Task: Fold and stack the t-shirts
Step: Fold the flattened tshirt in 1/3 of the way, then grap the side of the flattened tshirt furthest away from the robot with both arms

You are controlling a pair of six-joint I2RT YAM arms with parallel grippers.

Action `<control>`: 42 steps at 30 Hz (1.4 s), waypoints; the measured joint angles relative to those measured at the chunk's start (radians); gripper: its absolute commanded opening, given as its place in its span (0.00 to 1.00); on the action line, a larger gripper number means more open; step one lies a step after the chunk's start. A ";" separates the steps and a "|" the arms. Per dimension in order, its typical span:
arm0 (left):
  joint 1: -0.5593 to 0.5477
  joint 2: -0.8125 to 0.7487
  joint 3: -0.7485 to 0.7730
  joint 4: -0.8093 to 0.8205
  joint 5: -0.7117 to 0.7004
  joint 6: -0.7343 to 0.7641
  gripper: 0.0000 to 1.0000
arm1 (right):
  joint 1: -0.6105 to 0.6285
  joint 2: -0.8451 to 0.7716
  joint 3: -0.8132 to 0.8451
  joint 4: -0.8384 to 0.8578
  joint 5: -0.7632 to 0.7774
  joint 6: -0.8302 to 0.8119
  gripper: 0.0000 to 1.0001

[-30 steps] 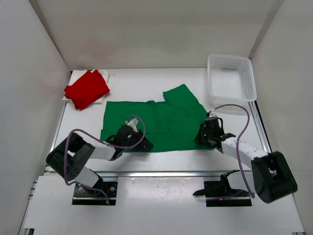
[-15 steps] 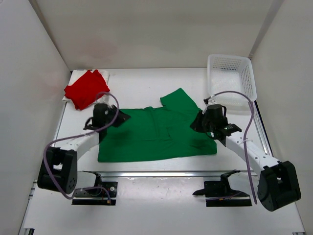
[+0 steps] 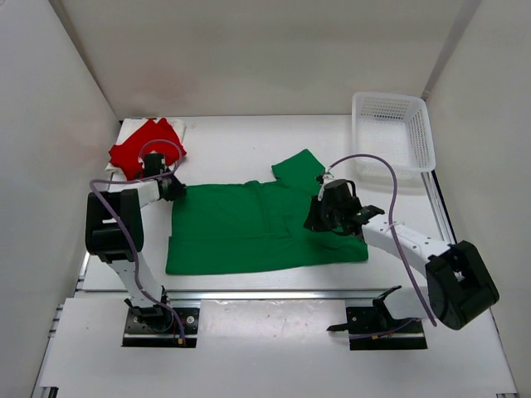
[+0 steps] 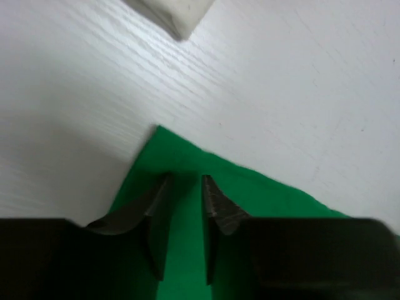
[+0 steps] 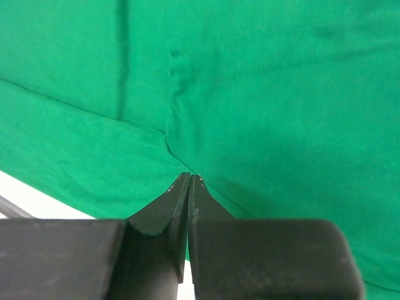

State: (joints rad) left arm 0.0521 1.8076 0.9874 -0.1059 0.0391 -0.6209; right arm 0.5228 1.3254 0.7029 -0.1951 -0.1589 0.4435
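The green t-shirt (image 3: 249, 228) lies spread flat mid-table, one sleeve (image 3: 299, 170) pointing away. My left gripper (image 3: 172, 191) rests over its far-left corner (image 4: 164, 140); the jaws stand a narrow gap apart, with flat green cloth (image 4: 186, 250) showing between them. My right gripper (image 3: 317, 220) is shut near the shirt's right side, its tips (image 5: 189, 178) hanging above the green cloth (image 5: 262, 94). The red t-shirt (image 3: 145, 148) lies folded at the far left on the cream-white one (image 3: 179, 129), whose corner (image 4: 178, 12) shows in the left wrist view.
A white mesh basket (image 3: 355, 133) stands at the far right corner. White walls close in the table on three sides. The arm bases and a metal rail (image 3: 265, 292) run along the near edge.
My left gripper went from the shirt's near edge to its far-left corner. My right gripper swung away and then left, over the shirt. The green shirt now lies closer to the near edge.
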 measured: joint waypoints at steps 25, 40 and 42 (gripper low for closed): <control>0.051 0.051 0.167 -0.113 -0.080 0.063 0.40 | -0.007 -0.027 -0.044 0.099 -0.064 0.001 0.00; 0.064 0.067 0.155 -0.123 -0.077 0.060 0.54 | -0.023 -0.059 -0.047 0.101 -0.072 0.000 0.00; 0.076 0.061 0.143 -0.107 -0.070 0.052 0.51 | -0.020 -0.059 -0.047 0.101 -0.073 -0.002 0.00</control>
State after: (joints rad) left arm 0.1280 1.8687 1.1301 -0.2131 -0.0307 -0.5686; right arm 0.5030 1.2663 0.6556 -0.0940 -0.2317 0.4419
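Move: The green t-shirt's far left corner lies about 3 cm ahead and 2 cm left of the left hand, roughly 1 cm below it. From the left hand, the near tip of the white t-shirt is some 9 cm ahead and 1 cm left, and the folded red t-shirt on top is about 15 cm ahead and 10 cm left. That green corner is some 42 cm left and 18 cm ahead of the right hand, about 6 cm lower. Leftward, down at cloth level, the left hand draws the green t-shirt's far left edge outward about 5 cm, its fingers spreading to about half open early on. It then shifts a little right and forward, up a centimetre or so, sinks, and sweeps left again, ending at the corner. The right hand, fingers shut and clear of the cloth, rises about 3 cm and settles a little lower. ##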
